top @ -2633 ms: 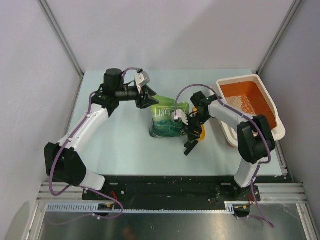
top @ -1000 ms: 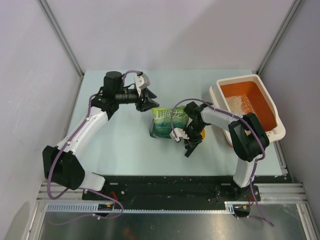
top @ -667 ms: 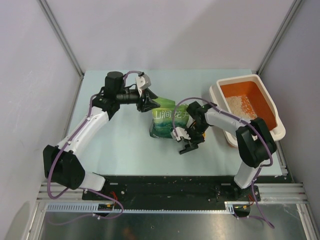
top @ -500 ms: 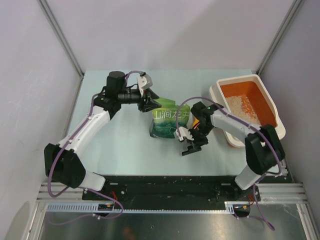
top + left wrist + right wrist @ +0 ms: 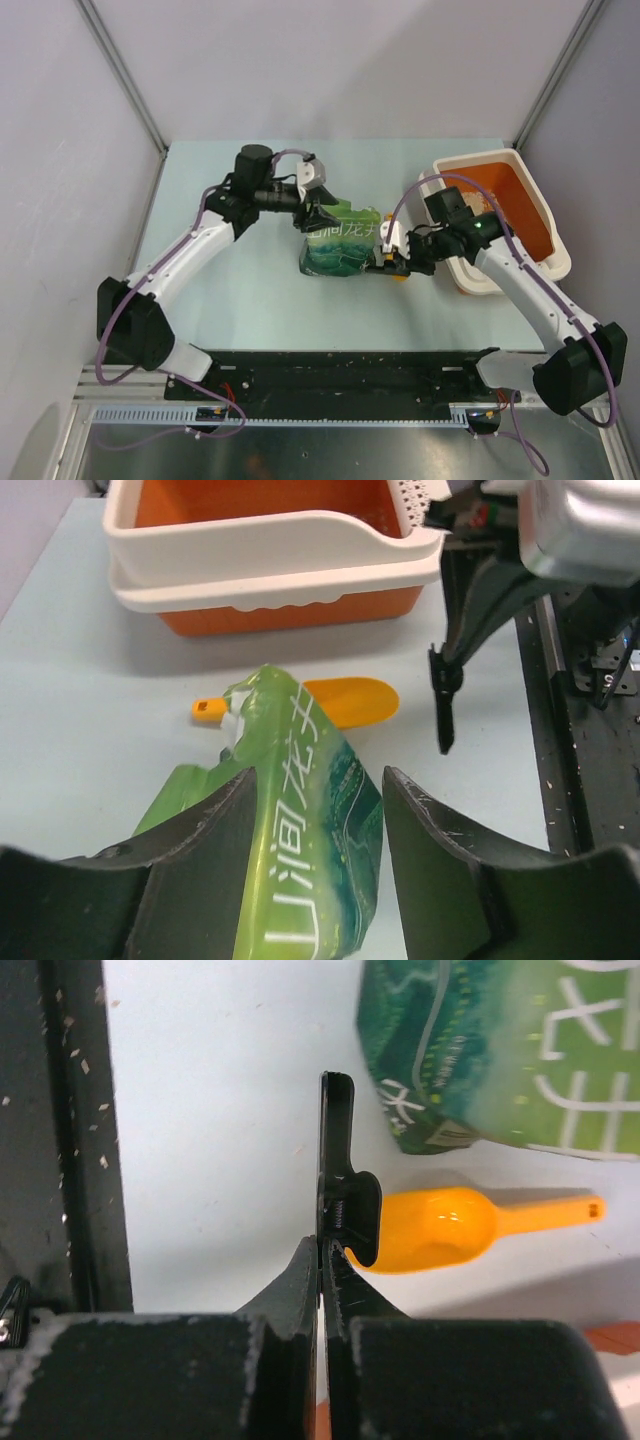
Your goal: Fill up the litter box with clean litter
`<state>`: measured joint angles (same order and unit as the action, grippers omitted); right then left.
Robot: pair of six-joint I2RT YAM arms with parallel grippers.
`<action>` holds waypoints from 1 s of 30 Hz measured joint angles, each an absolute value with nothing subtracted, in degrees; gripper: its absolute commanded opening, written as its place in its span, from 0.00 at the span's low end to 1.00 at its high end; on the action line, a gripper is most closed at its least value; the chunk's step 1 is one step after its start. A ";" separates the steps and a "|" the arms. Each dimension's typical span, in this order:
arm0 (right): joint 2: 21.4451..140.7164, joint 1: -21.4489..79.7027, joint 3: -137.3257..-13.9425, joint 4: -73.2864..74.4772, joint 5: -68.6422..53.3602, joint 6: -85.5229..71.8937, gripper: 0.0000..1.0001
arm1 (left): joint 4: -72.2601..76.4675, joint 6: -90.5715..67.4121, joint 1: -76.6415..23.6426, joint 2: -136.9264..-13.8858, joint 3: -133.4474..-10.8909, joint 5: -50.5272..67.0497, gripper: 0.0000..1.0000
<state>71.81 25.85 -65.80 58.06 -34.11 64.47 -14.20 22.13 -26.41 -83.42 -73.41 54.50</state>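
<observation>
The green bag (image 5: 340, 245) lies mid-table. My left gripper (image 5: 322, 212) is open at its far end, with the jaws either side of the bag's top (image 5: 300, 820). The right gripper (image 5: 388, 262) is shut on a black spring clip (image 5: 337, 1140) and points left at the bag's near right corner (image 5: 500, 1050). An orange scoop (image 5: 350, 700) lies on the table just beyond the clip. The white litter box (image 5: 560, 262) with its orange inside stands at the right edge. My right arm crosses its left half, so the clean litter is partly hidden.
The litter box's left wall (image 5: 270, 550) rises just to the right of the scoop (image 5: 450, 1230) and the bag. Grey enclosure walls close in the table on three sides. A black strip and metal rail (image 5: 330, 420) run along the near edge by the arm bases.
My left gripper has moved right onto the bag's top. The right arm swung its elbow out to the right. It closed on the clip and lifted it by the bag's right corner.
</observation>
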 measured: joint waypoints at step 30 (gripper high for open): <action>75.59 21.61 -67.09 35.88 -34.24 43.09 0.00 | -19.03 40.97 -31.62 -98.83 -78.50 48.47 0.31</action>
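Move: The green bag's upright top edge, the left hand's aim, lies about 10 cm below it, 3 cm ahead and 4 cm to its right. From the right hand, already holding the black clip, that edge is roughly 11 cm ahead, 10 cm left and near its own height. The yellow scoop lies some 11 cm straight ahead of the right hand, 15 cm lower. Left hand sinks 9 cm, narrowing its fingers astride the bag's top; right carries the clip 8 cm forward towards it. ##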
